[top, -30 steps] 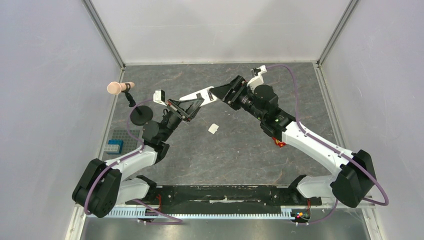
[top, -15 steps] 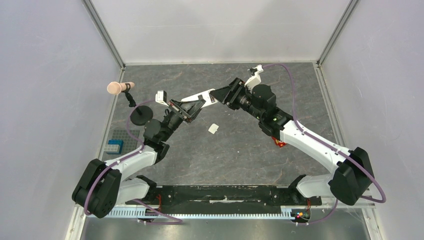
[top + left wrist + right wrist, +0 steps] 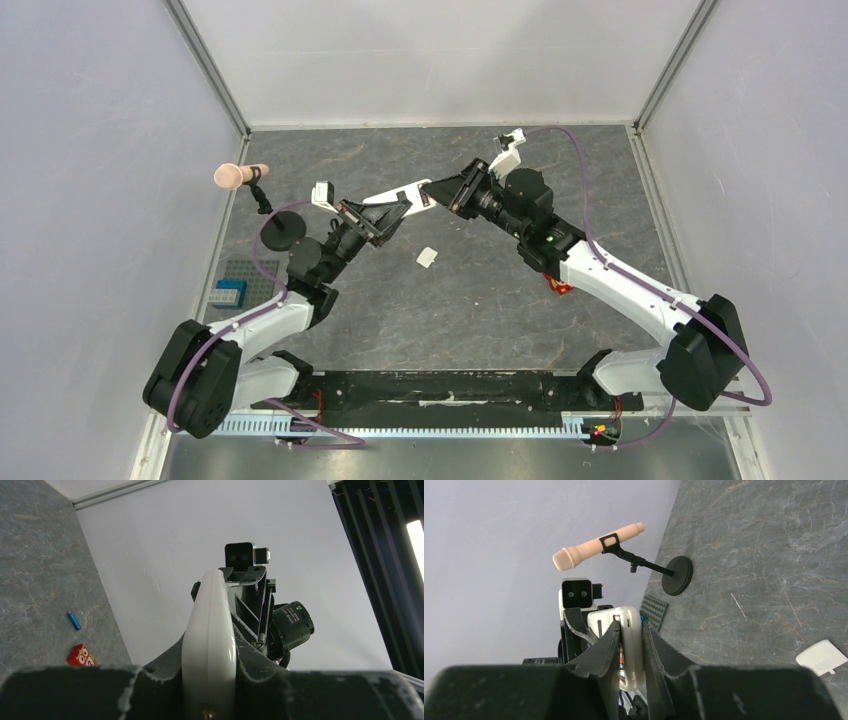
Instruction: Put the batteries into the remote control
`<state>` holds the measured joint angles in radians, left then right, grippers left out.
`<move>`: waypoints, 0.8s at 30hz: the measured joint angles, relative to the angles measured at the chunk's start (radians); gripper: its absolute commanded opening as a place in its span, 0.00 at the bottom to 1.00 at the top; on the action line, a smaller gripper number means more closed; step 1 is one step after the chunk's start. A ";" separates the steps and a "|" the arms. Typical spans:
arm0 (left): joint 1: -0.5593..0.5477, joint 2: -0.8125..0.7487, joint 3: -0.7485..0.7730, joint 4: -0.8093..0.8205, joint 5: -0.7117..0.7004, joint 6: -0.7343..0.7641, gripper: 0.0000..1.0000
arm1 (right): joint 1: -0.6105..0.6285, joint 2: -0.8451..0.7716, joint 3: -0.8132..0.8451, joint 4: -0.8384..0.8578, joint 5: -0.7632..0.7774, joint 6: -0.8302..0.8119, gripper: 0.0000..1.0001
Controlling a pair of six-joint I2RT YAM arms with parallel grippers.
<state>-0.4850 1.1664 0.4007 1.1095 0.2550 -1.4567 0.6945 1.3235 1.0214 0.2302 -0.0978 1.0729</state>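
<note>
The white remote is held in the air between both grippers. My left gripper is shut on one end; in the left wrist view the remote stands edge-on between the fingers. My right gripper is shut on the other end; in the right wrist view the remote shows a strip of red front between the fingers. A blue battery lies on the table. The dark battery is not in view.
A small white cover piece lies on the table, also in the right wrist view. An orange owl-faced object lies under the right arm. A microphone on a stand and a grey studded plate with a blue brick are at the left.
The right gripper has shifted slightly left and the left gripper slightly right. Both have stayed shut on the remote.
</note>
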 measured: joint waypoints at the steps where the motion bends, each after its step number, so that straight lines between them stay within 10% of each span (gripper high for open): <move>1: 0.000 -0.001 0.000 0.000 0.000 0.000 0.02 | 0.000 0.000 0.000 0.001 -0.001 -0.001 0.14; 13: 0.000 -0.015 0.000 -0.006 0.007 0.016 0.02 | -0.026 0.001 0.000 -0.035 -0.043 0.019 0.74; 24: 0.001 -0.156 0.019 -0.311 -0.008 0.275 0.02 | -0.059 -0.144 -0.002 -0.156 -0.050 -0.069 0.75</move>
<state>-0.4839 1.0100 0.4202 0.7990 0.2470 -1.1820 0.6353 1.1793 1.0191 0.0746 -0.1482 1.0042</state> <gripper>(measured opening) 0.278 0.781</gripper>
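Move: The blue battery, the one still to be loaded, lies on the table roughly 26 cm to the right hand's right, 8 cm back and 30 cm below it. The red box sits about 6 cm nearer the base than that battery. The white cover is on the table some 10 cm back from the right hand. The remote's middle is about 4 cm to its left and 2 cm back, near its height. From the left hand, the blue battery is about 30 cm right and 4 cm back. The right hand, its fingers pinched on the battery end of the remote, opens them from nearly shut to wide and lets go, dips about 1 cm, then pulls off to the right by some 4 cm, also back and up about 2 cm each, picking up speed towards the blue battery's side of the table. The left hand keeps its grip on the remote, stays almost still until the right fingers have parted, then sinks about 2 cm while rolling some 15 degrees so its left side rises. ##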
